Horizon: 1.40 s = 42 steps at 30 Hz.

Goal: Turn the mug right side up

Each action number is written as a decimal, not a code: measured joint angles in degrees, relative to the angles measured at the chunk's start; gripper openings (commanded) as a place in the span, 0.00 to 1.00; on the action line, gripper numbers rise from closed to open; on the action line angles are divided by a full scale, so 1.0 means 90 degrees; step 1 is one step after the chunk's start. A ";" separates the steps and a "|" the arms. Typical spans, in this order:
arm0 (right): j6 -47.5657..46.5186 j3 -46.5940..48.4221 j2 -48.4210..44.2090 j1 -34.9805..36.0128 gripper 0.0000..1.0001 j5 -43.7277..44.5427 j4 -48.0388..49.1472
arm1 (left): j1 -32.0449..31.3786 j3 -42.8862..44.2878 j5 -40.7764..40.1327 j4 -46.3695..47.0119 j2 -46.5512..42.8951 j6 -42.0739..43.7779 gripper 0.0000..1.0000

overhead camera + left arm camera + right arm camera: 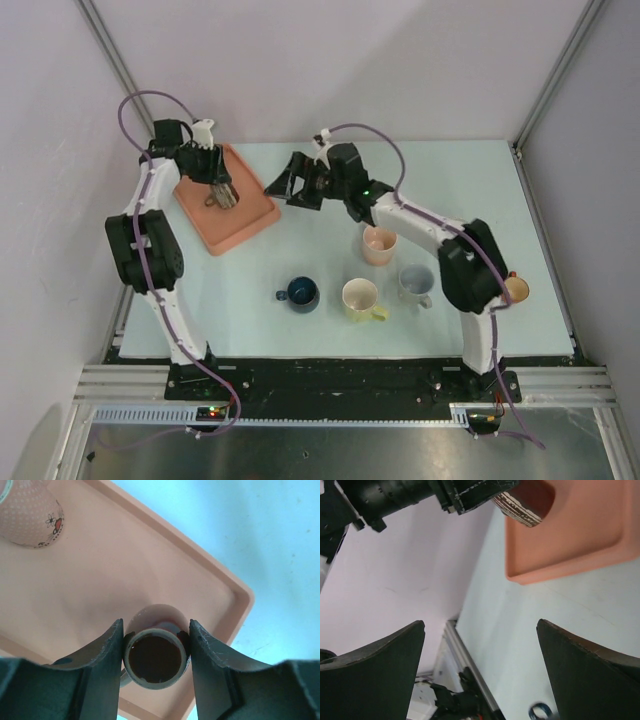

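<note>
A mug [155,659] with a pale rim and a dark brown round face turned toward the left wrist camera sits between the fingers of my left gripper [156,625], which is shut on its sides. Its handle pokes out at the lower left. It hangs over the salmon tray [100,580]; whether it touches the tray floor I cannot tell. In the top view the left gripper [222,192] points down into the tray [250,222]. The right wrist view shows the mug's striped wall [520,505] over the tray [580,540]. My right gripper [285,185] hovers wide open and empty just right of the tray.
A pink dotted mug [30,515] with a flower print stands on the tray's far part. On the table stand a pink mug [379,244], a dark blue mug [299,293], a yellow mug [361,298], a grey mug [416,282] and an orange mug [515,289].
</note>
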 measured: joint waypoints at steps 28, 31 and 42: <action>0.4155 0.3009 0.3874 0.0061 0.99 -0.0954 0.3852 | 0.0000 0.0182 0.1710 -0.0039 -0.1112 -0.1787 0.00; 0.4286 0.3038 0.3903 0.0061 0.92 -0.0959 0.4070 | -0.0005 0.0182 0.1882 -0.0032 -0.1183 -0.1906 0.00; 0.4685 0.3033 0.3942 -0.0007 0.04 -0.1086 0.5175 | 0.0032 0.0182 0.2327 0.0219 -0.1243 -0.2477 0.00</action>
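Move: Over the tray, the left hand already holds the dark-red mug; the open right gripper it is taken to lies about 19 cm to its right, 12 cm back and 10 cm higher. The tray's middle is 12 cm below and 4 cm back, the polka-dot mug 8 cm ahead and 3 cm left. From the right hand, the dark-red mug sits some 18 cm left, 11 cm ahead, 12 cm lower; the pink cup is 21 cm right and 9 cm back, the blue mug 22 cm back and 2 cm right, both 20 cm down. Bringing the dark-red mug up to the other gripper, the left hand rises about 14 cm while drifting right and slightly back, keeping its grip and rolling some 25 degrees so its right side lifts. The open right hand reaches left and forward towards the mug, dipping about 5 cm before rising again with its left side rolling up, then closes its fingers on the mug's rim. ##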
